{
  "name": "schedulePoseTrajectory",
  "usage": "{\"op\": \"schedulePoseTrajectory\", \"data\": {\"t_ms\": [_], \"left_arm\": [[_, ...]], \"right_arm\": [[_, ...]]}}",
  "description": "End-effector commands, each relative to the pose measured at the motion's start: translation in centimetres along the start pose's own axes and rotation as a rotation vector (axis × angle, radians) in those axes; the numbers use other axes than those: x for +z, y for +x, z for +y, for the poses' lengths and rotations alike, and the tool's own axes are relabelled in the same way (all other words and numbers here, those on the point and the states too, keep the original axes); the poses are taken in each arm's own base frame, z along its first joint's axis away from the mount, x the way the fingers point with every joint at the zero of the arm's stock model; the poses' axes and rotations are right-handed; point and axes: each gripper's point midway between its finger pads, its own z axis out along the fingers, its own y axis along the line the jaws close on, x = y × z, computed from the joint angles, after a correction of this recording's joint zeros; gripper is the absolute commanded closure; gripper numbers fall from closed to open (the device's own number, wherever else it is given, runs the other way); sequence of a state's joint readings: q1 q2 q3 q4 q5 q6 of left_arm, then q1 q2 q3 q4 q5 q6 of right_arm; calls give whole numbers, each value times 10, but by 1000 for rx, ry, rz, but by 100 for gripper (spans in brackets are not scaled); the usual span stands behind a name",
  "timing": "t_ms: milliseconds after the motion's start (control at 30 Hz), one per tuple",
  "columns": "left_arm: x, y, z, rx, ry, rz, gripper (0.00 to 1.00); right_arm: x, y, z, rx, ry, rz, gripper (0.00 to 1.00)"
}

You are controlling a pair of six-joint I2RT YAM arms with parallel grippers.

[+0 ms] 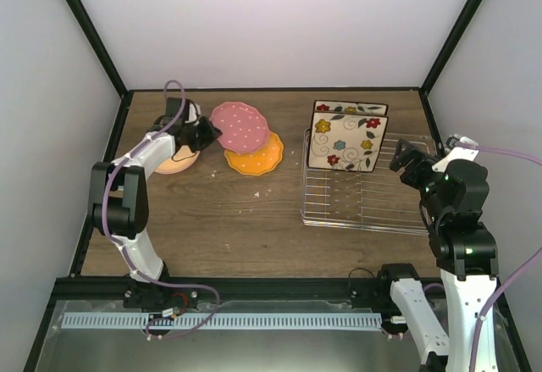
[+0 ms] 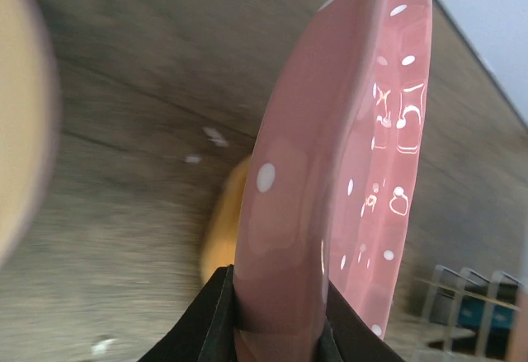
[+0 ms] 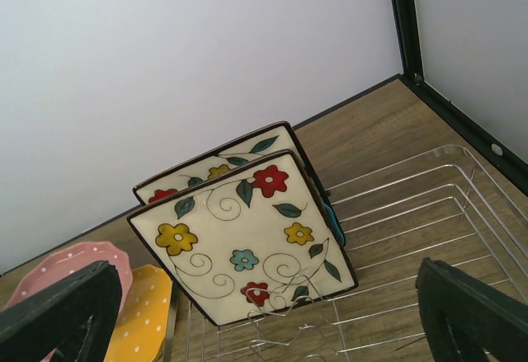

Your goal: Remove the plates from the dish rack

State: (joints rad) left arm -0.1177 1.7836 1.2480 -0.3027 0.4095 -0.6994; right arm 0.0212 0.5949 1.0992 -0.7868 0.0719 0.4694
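Observation:
My left gripper [image 1: 203,133] [image 2: 279,329] is shut on the rim of a dark pink plate with white dots [image 1: 240,126] [image 2: 330,172]. That plate sits over the far-left edge of an orange plate [image 1: 254,156] [image 2: 219,230] lying on the table. A pale plate [image 1: 178,162] lies under my left wrist. The wire dish rack [image 1: 364,198] [image 3: 429,213] holds two square cream flower plates [image 1: 343,141] [image 3: 247,238] standing upright at its far-left end. A teal plate edge [image 3: 334,220] peeks out behind them. My right gripper [image 1: 406,158] [image 3: 264,329] hovers open over the rack's right side, holding nothing.
The wooden table [image 1: 237,219] is boxed in by white walls with black frame posts at the back corners [image 3: 404,24]. A few crumbs [image 1: 257,192] lie on the wood near the orange plate. The rack's near rows of tines [image 1: 356,211] hold nothing.

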Motion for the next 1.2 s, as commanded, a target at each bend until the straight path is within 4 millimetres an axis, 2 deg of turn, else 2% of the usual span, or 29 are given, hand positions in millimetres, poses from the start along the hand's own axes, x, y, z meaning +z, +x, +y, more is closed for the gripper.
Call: {"op": "schedulePoseTrajectory", "data": {"t_ms": [0,233,533,767,933,1033,1167], "left_arm": [[-9,-7,-52,32,195,-35,96],[16,30,-37,4,157,55,96],[36,43,-39,-2,159,99,96],[48,57,-30,-13,125,138,95],[53,67,-18,-10,75,162,62],[54,71,-11,-2,48,174,52],[54,75,-5,0,22,182,44]], "right_arm": [[-16,-16,0,13,13,-47,0],[-22,-18,-2,15,26,-58,0],[-23,-20,-3,7,37,-58,0],[-22,-22,-4,-1,47,-59,0],[-21,-23,-4,-3,52,-60,0],[-19,-23,-5,-7,56,-58,0],[-17,-22,-5,-10,55,-56,0]]}}
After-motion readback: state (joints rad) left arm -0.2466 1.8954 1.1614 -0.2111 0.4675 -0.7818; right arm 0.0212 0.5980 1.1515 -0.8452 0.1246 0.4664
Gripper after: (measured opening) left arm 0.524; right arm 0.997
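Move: My left hand already grips the left rim of the dotted pink plate. The dotted orange plate I am taking it to lies about 12 cm to my right, 4 cm back and roughly 10 cm below. The pale plate lies some 15 cm to my left, 2 cm back and also about 10 cm down; the front flowered plate stands some 41 cm to my right and 4 cm back, near my height. From my idle right hand, the orange plate is about 20 cm ahead, 37 cm left and 33 cm below. I carry the dotted pink plate rightward and down with my left hand, drawing back a little, until it is over the orange plate and resting on it: about 6 cm right, 6 cm down and 3 cm back. My fingers tip slightly steeper, by some 10 degrees. Near the end I open them to about half while still sinking, letting go of the rim, which stays between the fingertips. ##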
